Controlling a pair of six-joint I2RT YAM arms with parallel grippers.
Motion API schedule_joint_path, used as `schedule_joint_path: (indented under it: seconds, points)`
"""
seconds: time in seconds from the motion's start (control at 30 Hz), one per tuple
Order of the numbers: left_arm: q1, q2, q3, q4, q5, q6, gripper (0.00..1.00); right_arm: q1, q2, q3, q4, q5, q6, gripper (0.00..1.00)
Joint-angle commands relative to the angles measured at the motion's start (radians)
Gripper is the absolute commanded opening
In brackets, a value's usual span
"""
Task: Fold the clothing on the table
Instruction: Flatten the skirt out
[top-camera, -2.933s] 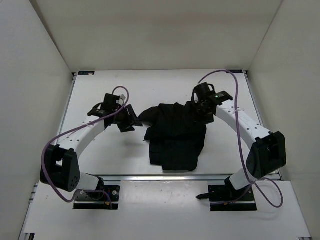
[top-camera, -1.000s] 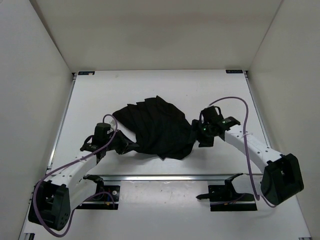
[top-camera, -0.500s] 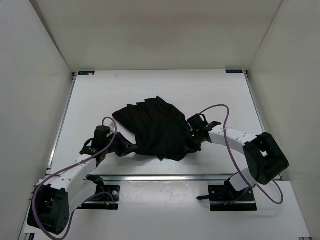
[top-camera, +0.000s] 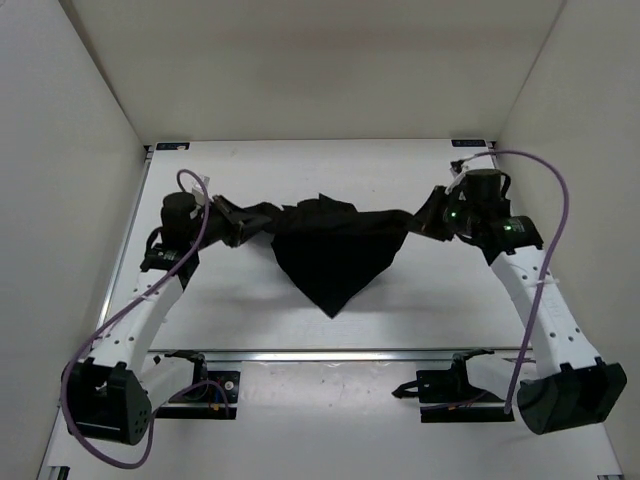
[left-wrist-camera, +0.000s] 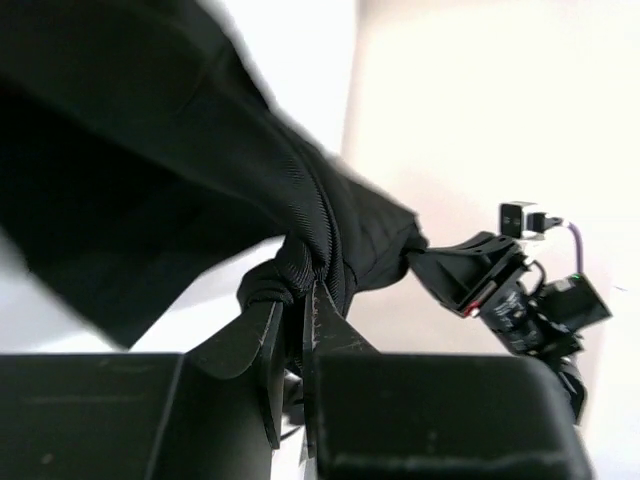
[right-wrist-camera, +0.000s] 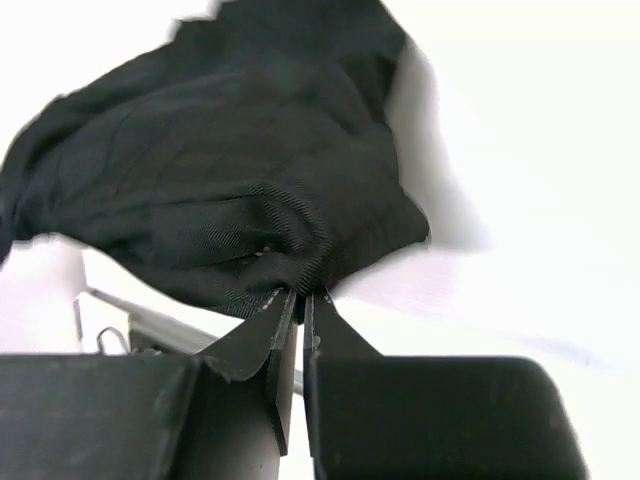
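Observation:
The black clothing hangs stretched between both grippers above the white table, sagging to a point in the middle. My left gripper is shut on its left end; in the left wrist view the fabric bunches at the left gripper's tips. My right gripper is shut on the right end, and the right wrist view shows the cloth pinched between the right gripper's jaws.
Off-white walls stand at the left, back and right. A metal rail runs along the table's near edge, with both arm bases in front of it. Purple cables loop off each arm.
The right gripper has shut on the clothing's right edge. Both arms have lifted and drawn apart, raising the garment off the table and stretching it between them.

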Motion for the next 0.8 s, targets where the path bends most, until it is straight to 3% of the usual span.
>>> schedule_joint_path:
  seconds: [0.0, 0.27, 0.5, 0.6, 0.67, 0.73, 0.77]
  points:
    - [0.005, -0.046, 0.153, 0.017, 0.033, -0.042, 0.0, -0.028, -0.051, 0.166, -0.097, -0.128, -0.122, 0.0]
    - [0.009, -0.06, 0.44, -0.14, -0.027, 0.019, 0.0, 0.056, 0.061, 0.56, -0.204, -0.139, -0.127, 0.0]
    - [0.031, 0.204, 0.527, -0.036, 0.027, -0.008, 0.0, 0.006, 0.381, 0.733, -0.141, -0.211, -0.168, 0.0]
    - [0.049, 0.382, 0.731, -0.126, 0.036, 0.061, 0.0, 0.012, 0.576, 1.047, -0.224, -0.18, -0.208, 0.0]
    - [0.063, 0.501, 0.953, -0.204, 0.05, 0.081, 0.0, 0.006, 0.714, 1.384, -0.282, -0.192, -0.195, 0.0]
    - [0.069, 0.564, 1.126, -0.281, 0.033, 0.111, 0.0, -0.023, 0.754, 1.501, -0.275, -0.228, -0.132, 0.0]
    - [0.068, 0.596, 1.218, -0.328, 0.011, 0.121, 0.0, -0.037, 0.738, 1.473, -0.243, -0.246, -0.123, 0.0]
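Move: My two closed grippers hold the skirt's upper edge stretched between them. The bare far stretch of table it is taken towards lies about 35 cm ahead of each hand and 20 cm below, some 19 cm to the right of my left hand and 19 cm to the left of my right. From my left hand the hanging skirt's middle is 19 cm right, 4 cm back, 9 cm down, and its lowest corner 18 cm right, 10 cm back, 18 cm down. Both my hands keep their pinch on the skirt's top edge and whip it almost straight up by some 18 cm, fingers tipping upward about 20 degrees, then swing it forward about 17 cm over the far table, sinking a little on the way. My right hand also drifts 6 cm left, towards my left hand, turning slightly counter-clockwise. ##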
